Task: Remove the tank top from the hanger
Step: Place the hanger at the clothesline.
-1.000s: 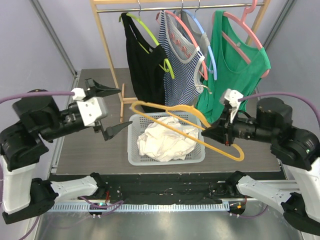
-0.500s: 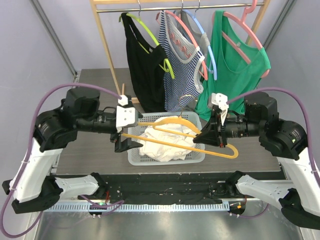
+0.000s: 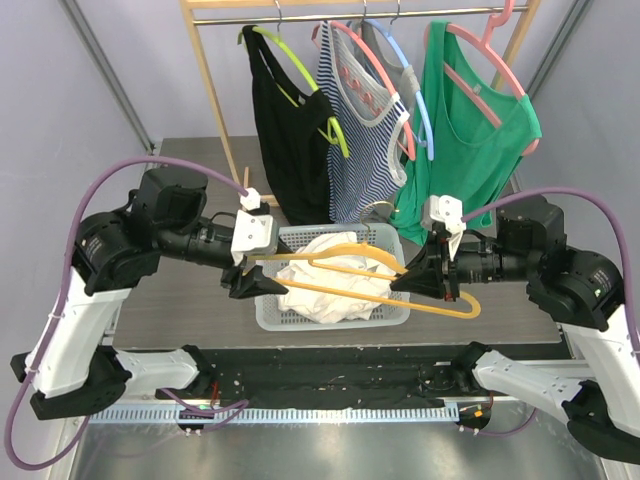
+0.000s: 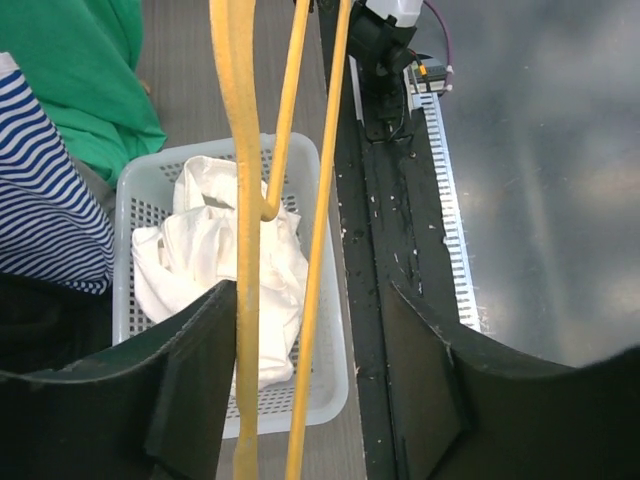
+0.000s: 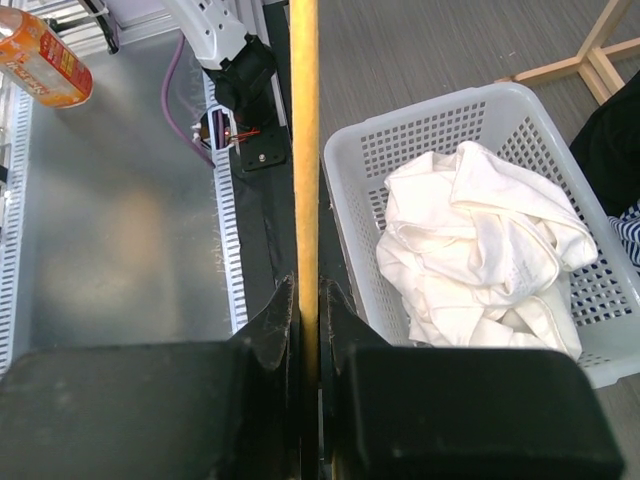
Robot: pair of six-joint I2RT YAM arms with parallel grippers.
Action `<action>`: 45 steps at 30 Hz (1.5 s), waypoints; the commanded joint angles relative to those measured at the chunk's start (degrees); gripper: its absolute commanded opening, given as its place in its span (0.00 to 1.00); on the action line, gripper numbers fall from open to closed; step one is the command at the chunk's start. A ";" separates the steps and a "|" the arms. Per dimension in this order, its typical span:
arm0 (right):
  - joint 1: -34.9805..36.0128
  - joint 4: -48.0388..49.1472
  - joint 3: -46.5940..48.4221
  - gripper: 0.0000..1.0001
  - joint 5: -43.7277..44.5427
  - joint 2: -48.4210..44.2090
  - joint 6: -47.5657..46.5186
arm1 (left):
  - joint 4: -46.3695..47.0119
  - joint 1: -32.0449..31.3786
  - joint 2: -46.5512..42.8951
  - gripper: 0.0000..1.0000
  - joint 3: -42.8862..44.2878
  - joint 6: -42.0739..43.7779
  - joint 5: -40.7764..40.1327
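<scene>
A bare yellow hanger (image 3: 440, 306) hangs level just above a white basket (image 3: 390, 312). The white tank top (image 3: 325, 275) lies crumpled in that basket, free of the hanger. My right gripper (image 3: 412, 280) is shut on the hanger's right end; the wrist view shows the yellow bar (image 5: 304, 120) pinched between the right gripper's (image 5: 308, 290) jaws. My left gripper (image 3: 250, 268) is at the hanger's left end. In the left wrist view both yellow bars (image 4: 240, 150) run between the left gripper's (image 4: 310, 300) open jaws, close to the left finger, with a gap on the right.
Behind the basket a wooden rack (image 3: 215, 100) carries black (image 3: 290, 130), striped (image 3: 355, 140) and green (image 3: 470, 140) tank tops on coloured hangers. An orange bottle (image 5: 40, 55) lies on the metal surface near the arm bases.
My left arm has moved down a little at the hanger's left end, and its jaws have narrowed around the bars. The right gripper has shifted the hanger slightly over the basket.
</scene>
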 commanded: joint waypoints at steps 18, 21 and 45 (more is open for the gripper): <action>1.01 3.49 0.63 0.01 3.95 -1.16 -0.70 | -1.22 0.33 1.45 0.00 0.79 -2.62 0.36; 1.00 4.63 0.11 0.03 5.79 -1.78 -0.09 | -1.22 0.25 1.36 0.00 0.70 -2.53 0.44; 1.00 25.90 -7.19 0.75 44.03 -13.82 12.65 | 8.44 10.61 -23.51 0.00 -17.83 -9.28 -44.36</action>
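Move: Right between the left hand's part-open fingers lies the hanger's left end, about 1 cm ahead of their midpoint; it is some 22 cm to the left of the right hand, which already grips the hanger. From the left hand, the basket and the white tank top heaped in it are about 14 cm ahead, 11 cm right and 38 cm down. The black tank top hangs some 33 cm ahead, 5 cm right and 10 cm higher. Settling about 1 cm lower, the left hand shuts its fingers on the hanger's left end while the right hand keeps the hanger steady. Then the right fingers open and let go, backing off right, up and forward, roughly 10 cm in all, while the left hand carries the hanger about 13 cm left, turning nearly 40 degrees counter-clockwise. ##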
